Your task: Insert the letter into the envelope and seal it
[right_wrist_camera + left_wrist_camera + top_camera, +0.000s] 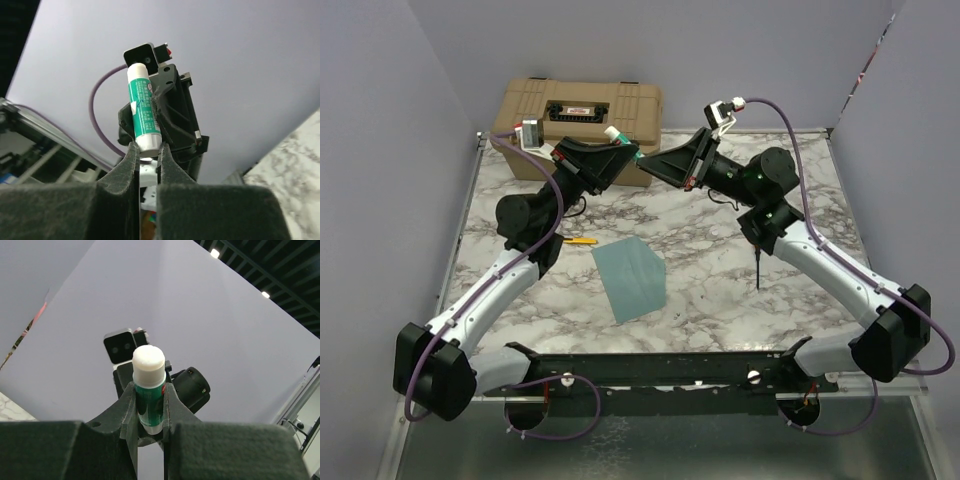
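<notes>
The teal envelope (632, 277) lies flat on the marble table (720, 290), below and between the two raised arms. The letter is out of view. Both grippers meet in the air above the table's far side. My left gripper (623, 150) (150, 400) is shut on the body of a green glue stick (149, 390) with white ends. My right gripper (643, 160) (148, 150) faces it, its fingertips close to the near end of that glue stick (142, 112).
A tan hard case (582, 110) stands at the back left, just behind the grippers. A small yellow object (582, 240) lies left of the envelope. A thin black pen-like stick (758, 270) lies to its right. Grey walls close in the sides.
</notes>
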Robot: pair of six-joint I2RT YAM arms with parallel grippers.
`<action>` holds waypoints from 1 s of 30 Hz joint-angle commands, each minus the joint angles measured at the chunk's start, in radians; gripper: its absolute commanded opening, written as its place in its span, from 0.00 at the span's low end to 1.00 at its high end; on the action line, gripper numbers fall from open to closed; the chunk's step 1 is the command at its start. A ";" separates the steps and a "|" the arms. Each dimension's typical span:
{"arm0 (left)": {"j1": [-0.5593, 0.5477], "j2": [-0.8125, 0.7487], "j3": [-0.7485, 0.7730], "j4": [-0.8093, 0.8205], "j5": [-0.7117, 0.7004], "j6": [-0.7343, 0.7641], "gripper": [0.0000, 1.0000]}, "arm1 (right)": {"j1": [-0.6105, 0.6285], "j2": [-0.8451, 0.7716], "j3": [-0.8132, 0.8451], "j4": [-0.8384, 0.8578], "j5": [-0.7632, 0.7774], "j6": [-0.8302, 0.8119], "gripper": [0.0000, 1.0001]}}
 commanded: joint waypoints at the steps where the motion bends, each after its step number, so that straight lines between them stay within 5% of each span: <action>1: 0.000 -0.011 0.021 0.129 0.084 0.022 0.00 | -0.044 0.003 -0.051 0.166 0.111 0.253 0.01; 5: 0.000 -0.017 0.009 0.125 0.058 0.015 0.00 | -0.045 -0.022 -0.040 0.147 0.095 0.047 0.45; 7: -0.001 -0.021 0.004 0.098 0.033 0.013 0.00 | -0.044 -0.049 -0.012 0.079 0.087 -0.166 0.59; 14: -0.002 -0.035 0.007 -0.031 -0.103 -0.155 0.00 | -0.043 -0.123 -0.094 0.252 0.048 -0.676 0.67; 23: -0.002 -0.068 0.010 -0.174 -0.182 -0.274 0.00 | 0.045 -0.078 0.036 0.110 0.012 -1.126 0.72; 27: -0.005 -0.035 0.068 -0.190 -0.114 -0.320 0.00 | 0.153 -0.081 0.009 0.084 0.155 -1.415 0.71; 30: -0.006 -0.025 0.096 -0.205 -0.095 -0.331 0.00 | 0.167 -0.075 0.010 0.083 0.188 -1.455 0.70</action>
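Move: The glue stick is already pinched between both hands: its middle lies at the left fingers, about 1 cm ahead, level sideways and in height, while from the right hand, closed on its lower white end, the middle is some 2 cm ahead, 2 to the left and 3 above. The envelope is on the table roughly 45 cm below the right hand, 1 cm ahead and 2 to the left; the yellow knife lies about 11 cm ahead, 15 to the left and 46 below. The right hand opens wide and comes free of the glue stick's white end, slipping out about 4 cm to the right with a short dip forward, then climbs some 5 cm and eases back leftwards and a little towards its base, so the open jaws face that end again, while the wrist rolls back about 70 degrees around its own pointing line, the forward side rising. The left hand keeps its closed grip on the stick, drifts slightly back and then forward, and swings its fingers some 20 degrees from upward towards forward. ##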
